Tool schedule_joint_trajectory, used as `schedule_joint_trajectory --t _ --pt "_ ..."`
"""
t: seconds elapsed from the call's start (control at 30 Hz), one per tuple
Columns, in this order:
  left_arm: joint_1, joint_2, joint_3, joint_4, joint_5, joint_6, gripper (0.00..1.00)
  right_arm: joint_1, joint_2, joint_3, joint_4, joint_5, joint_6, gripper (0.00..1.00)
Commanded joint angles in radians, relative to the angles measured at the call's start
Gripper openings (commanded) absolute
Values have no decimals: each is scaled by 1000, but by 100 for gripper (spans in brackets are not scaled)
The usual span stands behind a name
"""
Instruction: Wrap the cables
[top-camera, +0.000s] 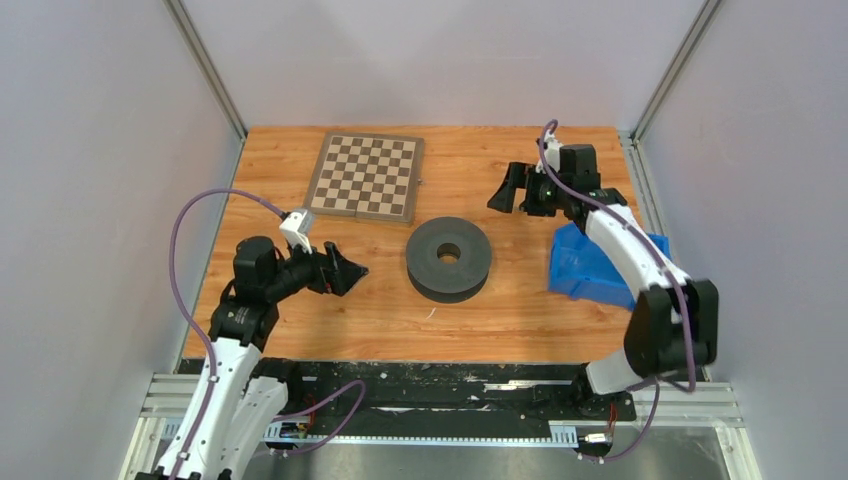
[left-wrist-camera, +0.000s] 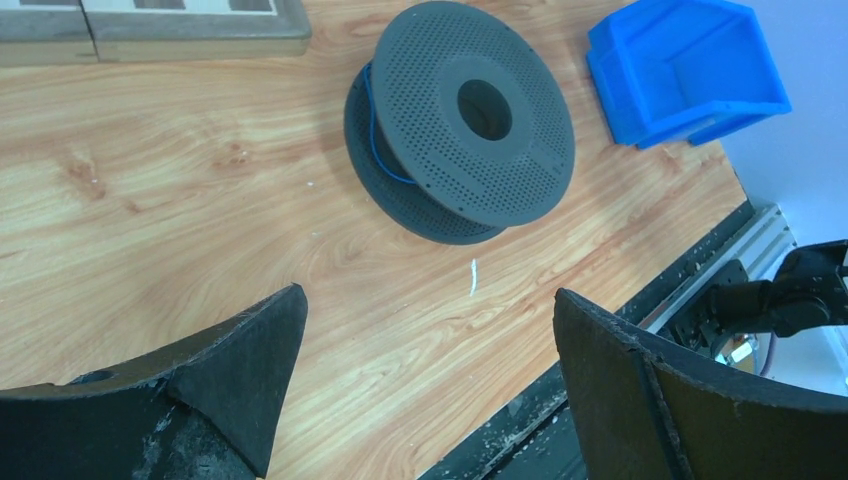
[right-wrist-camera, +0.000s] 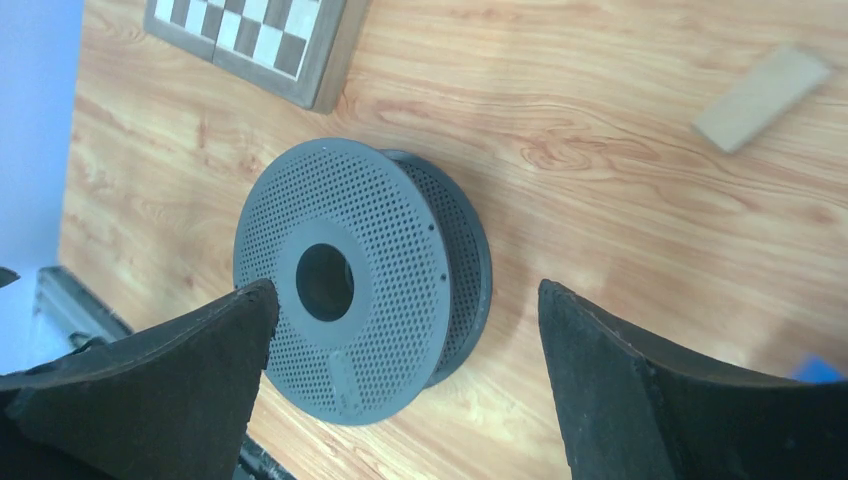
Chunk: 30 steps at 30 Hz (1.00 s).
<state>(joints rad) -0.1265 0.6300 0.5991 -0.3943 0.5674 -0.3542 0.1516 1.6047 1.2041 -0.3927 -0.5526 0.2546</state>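
A dark grey perforated spool (top-camera: 449, 257) lies flat in the middle of the wooden table. In the left wrist view a thin blue cable (left-wrist-camera: 373, 125) runs round the groove between the flanges of the spool (left-wrist-camera: 462, 118). My left gripper (top-camera: 352, 272) hovers to the spool's left, pointing at it, open and empty (left-wrist-camera: 430, 295). My right gripper (top-camera: 510, 190) is above the table behind and right of the spool, open and empty (right-wrist-camera: 407, 288). The right wrist view shows the spool (right-wrist-camera: 350, 280) below its jaws, but no cable there.
A chessboard (top-camera: 365, 176) lies at the back left. A blue bin (top-camera: 590, 265) sits at the right under my right arm. A small wooden block (right-wrist-camera: 762, 96) rests on the table. A tiny white scrap (left-wrist-camera: 473, 277) lies near the front edge.
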Motion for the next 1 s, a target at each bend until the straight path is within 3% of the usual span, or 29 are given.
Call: schedule_joint_trajectory --t 0.0,0.1,0.5,0.97 --pt "-12 -57 42 8 33 19 100 64 -248 -96 -57 388 50 100" --pt "-13 -103 31 36 -26 -30 100 100 -401 -176 -80 493 81 100" --pt "-13 -266 -13 95 -159 -59 100 139 -997 -470 -75 430 107 100" --pt "-12 -326 -41 139 -200 -74 100 139 -1104 -489 -79 391 90 100"
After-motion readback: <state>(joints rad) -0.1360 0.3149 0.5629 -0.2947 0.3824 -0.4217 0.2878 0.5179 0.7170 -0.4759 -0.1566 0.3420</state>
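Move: The cable spool lies flat and released, its middle about 8 cm back from the right hand, 12 cm to its left and 11 cm lower. From that hand the small wooden block is some 7 cm ahead and 4 cm to the right, the blue bin about 8 cm back and 17 cm to the right. From the left hand the spool lies roughly 9 cm ahead, 18 cm to the right and 16 cm below. Pull the open, empty right gripper clear of the spool and the block: lift it first, then draw it back about 16 cm in all, still climbing and drifting right, as the fingers tip up nearly 30 degrees and turn slightly clockwise. Meanwhile raise the open left gripper some 7 cm, easing left away from the spool and tipping its fingers up, and let both settle. ##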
